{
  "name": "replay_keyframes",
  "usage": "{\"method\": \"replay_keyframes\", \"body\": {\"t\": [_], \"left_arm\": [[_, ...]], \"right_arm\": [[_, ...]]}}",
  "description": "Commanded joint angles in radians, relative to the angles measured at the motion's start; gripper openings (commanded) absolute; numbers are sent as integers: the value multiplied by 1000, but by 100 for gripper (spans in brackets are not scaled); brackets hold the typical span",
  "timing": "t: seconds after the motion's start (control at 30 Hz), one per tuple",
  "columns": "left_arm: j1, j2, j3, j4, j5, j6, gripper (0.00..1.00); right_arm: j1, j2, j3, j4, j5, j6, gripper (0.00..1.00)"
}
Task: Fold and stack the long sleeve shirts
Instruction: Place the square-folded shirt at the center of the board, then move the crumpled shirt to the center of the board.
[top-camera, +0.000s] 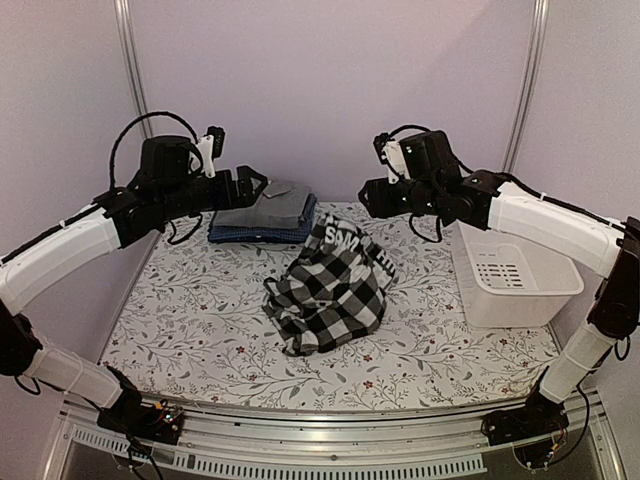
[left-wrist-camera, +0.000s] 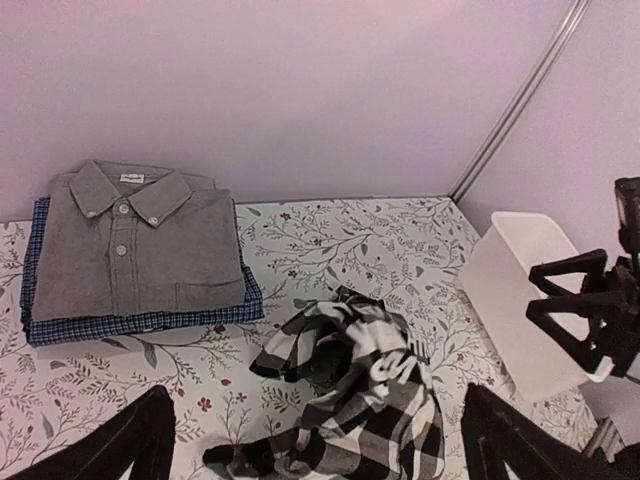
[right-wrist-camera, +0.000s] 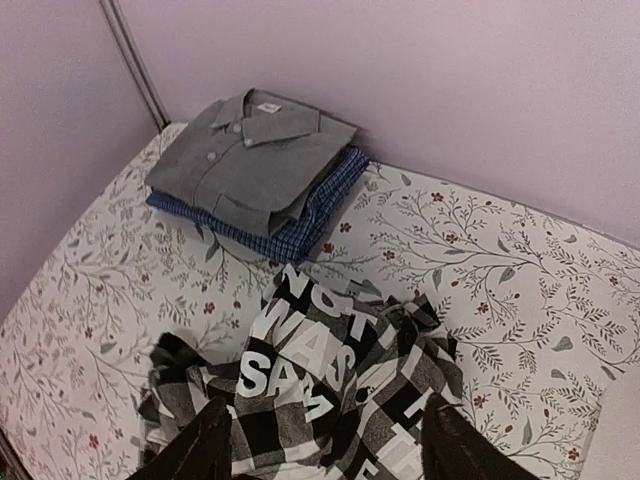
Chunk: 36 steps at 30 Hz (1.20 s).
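Note:
A black-and-white checked shirt (top-camera: 330, 290) with white lettering lies crumpled in a heap at the middle of the table. At the back left, a grey shirt (top-camera: 268, 207) lies folded on top of a folded blue patterned shirt (top-camera: 255, 234). My left gripper (top-camera: 252, 185) hangs open in the air near that stack, nothing between its fingers. The wrist view shows the checked shirt (left-wrist-camera: 370, 400) well below the left gripper (left-wrist-camera: 320, 450). My right gripper (top-camera: 368, 197) hovers above the heap's far edge. Its fingers (right-wrist-camera: 200, 445) stand apart, and the checked shirt (right-wrist-camera: 320, 370) lies on the table beneath them.
A white plastic basket (top-camera: 515, 275) stands at the right side of the table. The floral tablecloth (top-camera: 200, 310) covers the surface. Lilac walls close off the back and both sides, with metal posts (top-camera: 130, 60) in the corners.

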Motion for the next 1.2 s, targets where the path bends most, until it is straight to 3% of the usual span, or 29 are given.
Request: {"method": "replay_keyframes", "body": {"t": [0.0, 0.1, 0.37, 0.47, 0.7, 0.87, 0.97, 1.03, 1.17], "left_arm": [[18, -6, -49, -15, 12, -8, 100], [26, 31, -79, -12, 29, -26, 99], [29, 162, -192, -26, 119, -89, 87], [29, 176, -242, -19, 122, -110, 86], [19, 204, -289, 14, 306, -78, 92], [-7, 281, -269, -3, 340, -56, 91], [-41, 332, -237, -24, 345, -52, 82], [-77, 347, -219, -41, 341, -51, 69], [-150, 339, -179, -53, 415, -34, 28]], "right_arm": [[3, -41, -136, 41, -43, 67, 72], [3, -45, -189, 23, -16, 95, 81], [-24, 56, -230, -11, -17, 165, 80], [-13, 89, -203, -6, -69, 178, 78], [4, 159, -164, -25, -20, 174, 78], [3, 196, -146, -30, 0, 185, 79], [-1, 212, -152, -30, 4, 193, 79], [-6, 219, -160, -30, -2, 198, 79], [-20, 232, -169, -30, -6, 197, 76]]}}
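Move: The checked shirt, crumpled on or just above the board, has its middle about 15 cm to the left hand's right, roughly 2 cm back and 26 cm below; its left edge is nearer, about 6 cm right and 7 cm back. The folded stack sits about 17 cm ahead of the left hand and 2 cm left. From the right hand, the shirt's middle is some 7 cm left, 1 cm back and 24 cm down, with the white bin 35 cm right and 3 cm back. The left hand plunges about 25 cm to the shirt's left edge, drawing back some 7 cm and drifting right while its fingers tip down nearly 40 degrees and it turns a little clockwise, and at the end its fingers close well past halfway onto the checked cloth, starting to pinch it. The right hand, already clear of the shirt, opens wider early on and sinks about 18 cm, fast and then more slowly, tipping down some 20 degrees, to hang open over the shirt's right part without touching it. ##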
